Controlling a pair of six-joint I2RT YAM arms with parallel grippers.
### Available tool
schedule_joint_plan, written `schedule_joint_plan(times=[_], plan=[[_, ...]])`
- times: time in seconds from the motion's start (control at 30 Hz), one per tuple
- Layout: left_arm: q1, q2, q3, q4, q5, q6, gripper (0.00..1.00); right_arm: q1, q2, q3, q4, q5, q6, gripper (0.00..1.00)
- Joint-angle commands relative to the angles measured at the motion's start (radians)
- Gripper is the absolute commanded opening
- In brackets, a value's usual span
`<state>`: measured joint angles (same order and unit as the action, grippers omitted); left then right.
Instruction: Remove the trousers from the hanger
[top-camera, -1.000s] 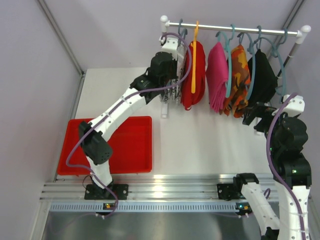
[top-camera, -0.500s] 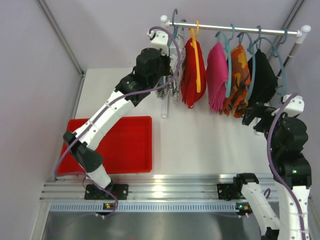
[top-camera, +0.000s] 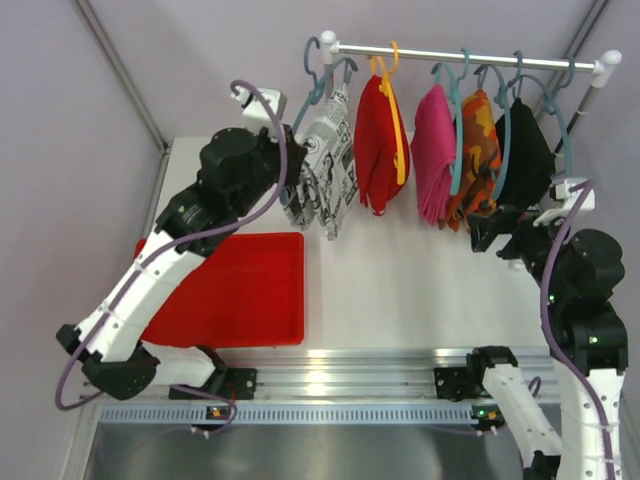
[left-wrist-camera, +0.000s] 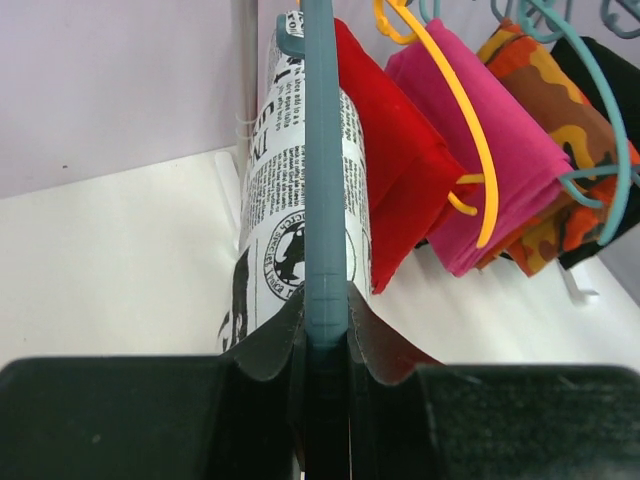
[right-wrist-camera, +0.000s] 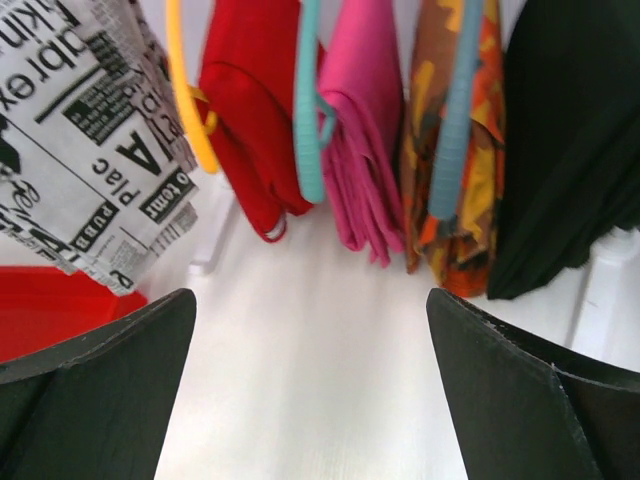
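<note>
My left gripper is shut on the lower bar of a teal hanger. This hanger carries the black-and-white patterned trousers, and its hook sits just left of the rail's left end. The red trousers, pink trousers, orange camouflage trousers and black trousers hang on hangers from the rail. My right gripper is open and empty, low in front of the camouflage and black pairs.
A red bin lies on the white table at the left, under my left arm. The rail's right post stands close behind my right arm. Purple walls enclose the table at the back and left.
My left arm swung left and toward the front, lifting the teal hanger with the patterned trousers off the rail and past its left end. My right gripper rose slightly.
</note>
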<state>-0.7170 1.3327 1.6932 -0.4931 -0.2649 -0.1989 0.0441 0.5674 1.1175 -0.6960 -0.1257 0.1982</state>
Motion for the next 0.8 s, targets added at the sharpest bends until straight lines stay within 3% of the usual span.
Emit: schedule_joint_plan(times=[0.0, 0.23, 0.47, 0.6, 0.77], plan=[[-0.002, -0.136, -0.019, 0.121, 0.030, -0.031, 0.00, 0.008, 0.049, 0.093, 0.104, -0.158, -0.013, 1.00], [-0.002, -0.315, -0.147, 0.013, -0.017, -0.083, 0.00, 0.008, 0.130, 0.116, 0.283, -0.409, 0.125, 1.00], [-0.002, -0.395, -0.144, -0.117, -0.138, -0.157, 0.00, 0.026, 0.173, 0.064, 0.490, -0.491, 0.126, 1.00], [-0.002, -0.403, -0.113, -0.185, -0.183, -0.175, 0.00, 0.130, 0.241, 0.129, 0.500, -0.408, 0.048, 1.00], [-0.002, -0.437, -0.133, -0.208, -0.266, -0.211, 0.00, 0.485, 0.402, 0.235, 0.437, -0.051, -0.140, 1.00]])
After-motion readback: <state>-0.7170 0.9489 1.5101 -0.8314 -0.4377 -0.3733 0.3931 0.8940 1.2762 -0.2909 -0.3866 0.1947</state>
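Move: The black-and-white printed trousers, on the blue hanger already held by the left hand, have their middle about 12 cm ahead, 6 right and 15 below it. The red tray lies some 11 cm back, 18 left and 42 below; the red garment hangs about 16 ahead, 18 right and 14 below. From the open right hand the trousers are roughly 20 cm ahead, 28 left and 6 below, with a pink garment about 20 ahead, 12 left and equally low. The printed trousers are carried on their hanger away from the rack towards the red tray: the left hand keeps its pinch on the hanger's near end, going left about 11 cm and back, ending slightly lower. The empty right hand sweeps left some 14 cm while rising, swings about 35 degrees counter-clockwise to face the trousers and stays wide open. ##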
